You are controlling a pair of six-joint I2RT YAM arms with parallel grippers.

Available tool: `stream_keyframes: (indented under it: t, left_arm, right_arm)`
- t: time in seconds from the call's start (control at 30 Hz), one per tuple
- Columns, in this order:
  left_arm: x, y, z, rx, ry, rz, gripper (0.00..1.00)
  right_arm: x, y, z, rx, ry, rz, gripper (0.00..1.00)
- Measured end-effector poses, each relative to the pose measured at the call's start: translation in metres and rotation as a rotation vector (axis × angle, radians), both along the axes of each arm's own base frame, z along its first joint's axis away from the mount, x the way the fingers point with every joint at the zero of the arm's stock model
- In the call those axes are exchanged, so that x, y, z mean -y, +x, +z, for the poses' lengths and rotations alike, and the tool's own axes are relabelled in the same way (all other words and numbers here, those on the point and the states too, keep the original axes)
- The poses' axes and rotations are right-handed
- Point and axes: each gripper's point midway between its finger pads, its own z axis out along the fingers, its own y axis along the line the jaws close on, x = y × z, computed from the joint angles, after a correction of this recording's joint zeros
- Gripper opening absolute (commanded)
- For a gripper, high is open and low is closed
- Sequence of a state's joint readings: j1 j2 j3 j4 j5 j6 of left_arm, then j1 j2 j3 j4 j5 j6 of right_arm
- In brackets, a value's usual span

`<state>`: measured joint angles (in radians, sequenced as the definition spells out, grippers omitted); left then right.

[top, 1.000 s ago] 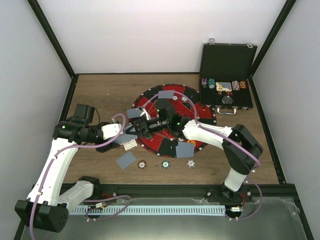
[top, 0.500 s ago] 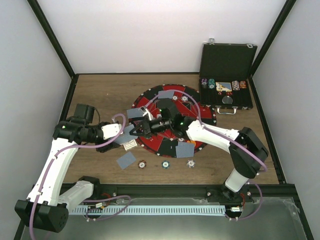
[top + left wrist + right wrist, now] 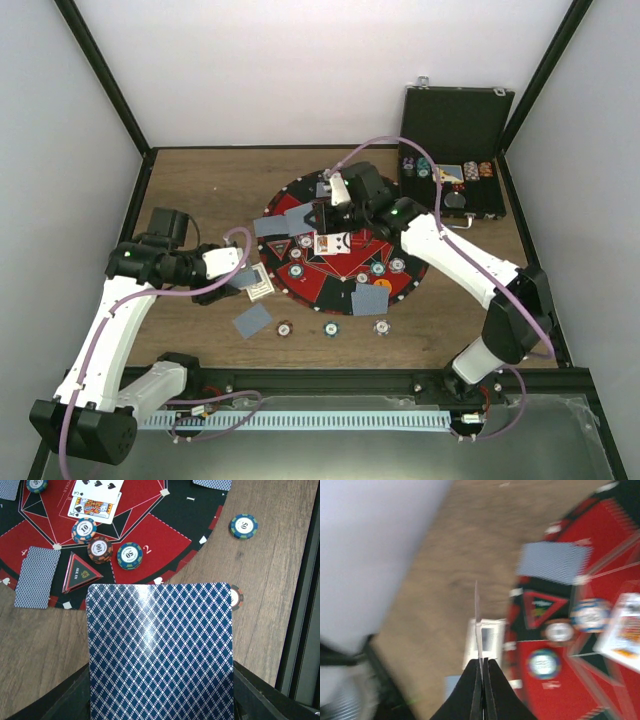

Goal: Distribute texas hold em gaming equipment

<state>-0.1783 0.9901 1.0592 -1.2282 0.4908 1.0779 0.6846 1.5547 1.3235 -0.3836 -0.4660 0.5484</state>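
Note:
My left gripper [image 3: 250, 280] hovers at the mat's left edge, shut on a stack of blue-backed playing cards [image 3: 160, 650] that fills its wrist view. Over the far side of the round red-and-black mat [image 3: 400, 228], my right gripper [image 3: 338, 192] is shut on a single card [image 3: 476, 607], seen edge-on between its jaws. On the mat lie face-down cards [image 3: 272, 226], two face-up cards [image 3: 332, 242], the black triangular marker [image 3: 80, 572] and striped poker chips [image 3: 130, 555]. One more card [image 3: 252, 321] and three chips [image 3: 330, 328] lie on the wood in front of the mat.
The black hinged case [image 3: 455, 120] stands open at the back right, with chip rows and cards inside. Black frame posts and white walls enclose the table. The right arm reaches over the mat's right half. Purple cables loop above both arms.
My right gripper closed on a card at the left gripper's stack, then swung back and right over the mat's far side with it. The left arm stayed put.

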Motion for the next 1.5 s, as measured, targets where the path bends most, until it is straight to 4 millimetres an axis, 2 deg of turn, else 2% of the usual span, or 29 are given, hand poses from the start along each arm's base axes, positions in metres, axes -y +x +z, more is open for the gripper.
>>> stream_keyframes:
  t: [0.1, 0.3, 0.43, 0.57, 0.73, 0.83, 0.93, 0.97, 1.03, 1.07, 1.13, 1.33, 1.5]
  left_arm:
    - [0.000, 0.000, 0.000, -0.001, 0.000, 0.000, 0.04]
    - [0.000, 0.000, 0.000, -0.001, 0.000, 0.000, 0.04]
    - [0.000, 0.000, 0.000, -0.001, 0.000, 0.000, 0.04]
    - [-0.001, 0.000, 0.000, 0.000, 0.004, 0.002, 0.04]
    - [-0.002, 0.000, -0.002, 0.001, 0.013, 0.006, 0.04]
    - [-0.003, -0.001, -0.005, -0.004, 0.015, 0.006, 0.04]
    - [-0.002, -0.001, -0.005, -0.003, 0.014, 0.006, 0.04]
    - [-0.002, -0.001, -0.005, -0.003, 0.014, 0.006, 0.04]
    - [-0.002, -0.001, -0.005, -0.003, 0.014, 0.006, 0.04]
    - [-0.002, -0.001, -0.005, -0.003, 0.014, 0.006, 0.04]
    - [-0.002, -0.001, -0.005, -0.003, 0.013, 0.005, 0.04]
    - [-0.002, -0.001, -0.005, -0.004, 0.013, 0.005, 0.04]
    - [-0.002, -0.001, -0.004, -0.004, 0.011, 0.004, 0.04]
  right_arm:
    - [0.028, 0.026, -0.023, 0.121, -0.199, -0.117, 0.01]
    - [0.095, 0.075, -0.102, 0.436, -0.810, -0.253, 0.01]
    - [0.115, 0.094, -0.136, 0.663, -1.147, -0.199, 0.01]
    - [0.124, 0.101, -0.147, 0.817, -1.327, -0.135, 0.01]
    - [0.124, 0.100, -0.153, 0.875, -1.390, -0.086, 0.02]
    - [0.116, 0.089, -0.165, 0.876, -1.374, -0.033, 0.08]
    - [0.108, 0.071, -0.183, 0.850, -1.353, 0.058, 0.24]
    - [0.106, 0.066, -0.188, 0.833, -1.344, 0.081, 0.32]
    - [0.104, 0.056, -0.198, 0.796, -1.333, 0.128, 0.57]
    - [0.105, 0.052, -0.202, 0.773, -1.330, 0.140, 0.63]
    - [0.110, 0.045, -0.208, 0.725, -1.335, 0.158, 0.67]
    - [0.118, 0.040, -0.203, 0.634, -1.345, 0.118, 0.88]
    - [0.126, 0.036, -0.198, 0.558, -1.358, 0.062, 0.92]
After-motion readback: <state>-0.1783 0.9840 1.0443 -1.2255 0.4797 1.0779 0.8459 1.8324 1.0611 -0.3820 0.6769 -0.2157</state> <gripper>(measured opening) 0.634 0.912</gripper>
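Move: The place for the card pinched in the right hand, on the mat's middle, lies about 7 cm ahead, 9 cm to the right and 22 cm below. The face-up cards are also 7 cm ahead, but 5 cm right; the 10 chip sits 8 cm ahead and 2 cm left, the right-hand blue chip level with the hand and 17 cm right. From the left hand, the place is about 19 cm ahead, 24 cm right and 18 cm down. Swinging down, right and forward from above the mat, the right hand carries its pinched card towards the right side of the face-up cards, turning some 80 degrees so the fingers swing from leftward to forward and down. About 15 cm lower it draws back roughly 6 cm while sinking another 5, opens wide and lets go of the card. The left hand keeps hold of the pack. ##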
